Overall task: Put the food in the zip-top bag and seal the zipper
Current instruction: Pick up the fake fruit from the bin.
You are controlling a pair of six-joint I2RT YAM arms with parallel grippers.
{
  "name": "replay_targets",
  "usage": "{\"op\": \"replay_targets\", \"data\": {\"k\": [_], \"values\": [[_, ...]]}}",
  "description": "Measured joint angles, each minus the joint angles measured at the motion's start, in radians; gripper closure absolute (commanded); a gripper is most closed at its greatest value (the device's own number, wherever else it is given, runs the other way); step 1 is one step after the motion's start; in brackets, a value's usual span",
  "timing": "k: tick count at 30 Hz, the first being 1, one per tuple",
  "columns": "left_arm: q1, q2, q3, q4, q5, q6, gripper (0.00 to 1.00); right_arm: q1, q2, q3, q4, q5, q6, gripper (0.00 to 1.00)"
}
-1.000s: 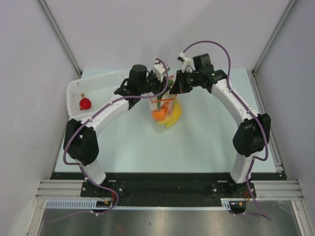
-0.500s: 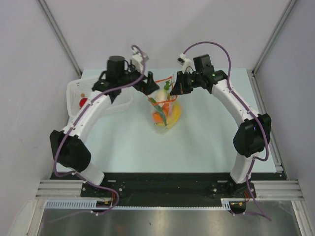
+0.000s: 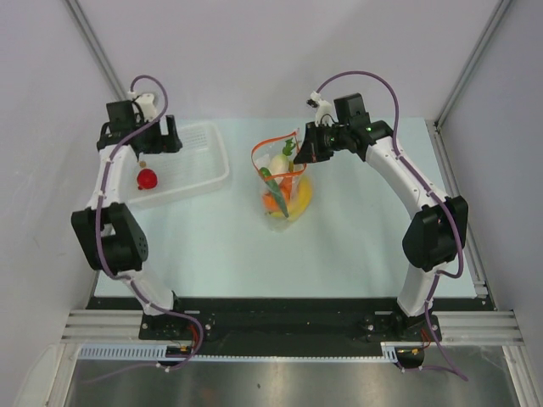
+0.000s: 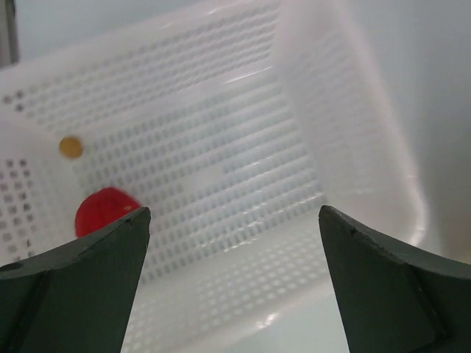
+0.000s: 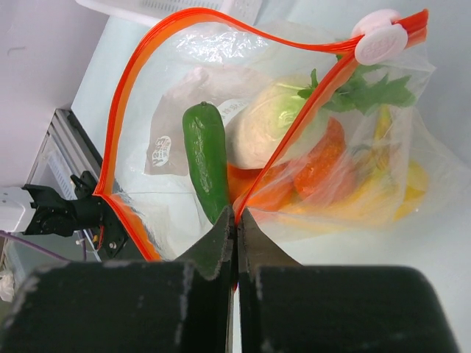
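The clear zip-top bag [image 3: 285, 188] stands in the middle of the table, its mouth gaping. Inside it I see a green pepper [image 5: 204, 158], a white radish [image 5: 266, 126], a carrot [image 5: 324, 165] and a yellow banana [image 5: 412, 184]. My right gripper [image 5: 237, 213] is shut on the red-orange zipper [image 5: 118, 140] at the bag's right edge, seen from above [image 3: 304, 153]. A red fruit [image 3: 148, 178] lies in the white tray [image 3: 208, 161]. My left gripper [image 4: 232, 220] hangs open over that tray, with the red fruit [image 4: 103, 209] just beyond its left finger.
A pale slider clip [image 5: 379, 43] sits at the far end of the zipper. A small tan disc [image 4: 71, 147] lies on the tray [image 4: 294, 147] floor. The tray stands at the table's back left, close to the side wall.
My left arm has swung away from the bag to the left, over the tray, and its jaws have opened. The right gripper still pinches the zipper; the bag mouth now gapes.
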Motion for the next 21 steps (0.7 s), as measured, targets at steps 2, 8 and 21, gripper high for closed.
{"op": "replay_targets", "data": {"k": [2,8,21], "values": [[0.057,0.076,0.013,-0.025,-0.025,0.003,0.0,0.0,0.0,0.0,0.0,0.0,0.0,1.0],[0.134,0.288,0.098,-0.114,-0.085,0.035,0.0,0.003,0.0,0.0,0.0,0.001,-0.001,1.0],[0.125,0.394,0.169,-0.097,-0.192,0.031,0.0,0.008,0.0,-0.001,0.0,0.016,-0.004,1.0]]}}
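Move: The red fruit lies in the bin roughly 14 cm to the left of the left hand, about level with it fore and aft, and some 22 cm below. A small brown disc lies about 7 cm beyond the fruit and 2 cm farther left; the middle of the bin is 5 cm ahead of the hand, 6 cm left and 21 cm down. From the right hand the fruit lies around 50 cm left, 8 cm ahead and 23 cm below. The red fruit is approached by the empty left hand, which sinks about 14 cm and swings some 10 cm left towards it, fast at first, then nearly stopping above the fruit and slightly to its right. On the way the wrist tips about 20 degrees further down and turns a little counter-clockwise, the fingers staying wide open. The right hand keeps its pinch on the bag's rim, holding still. ##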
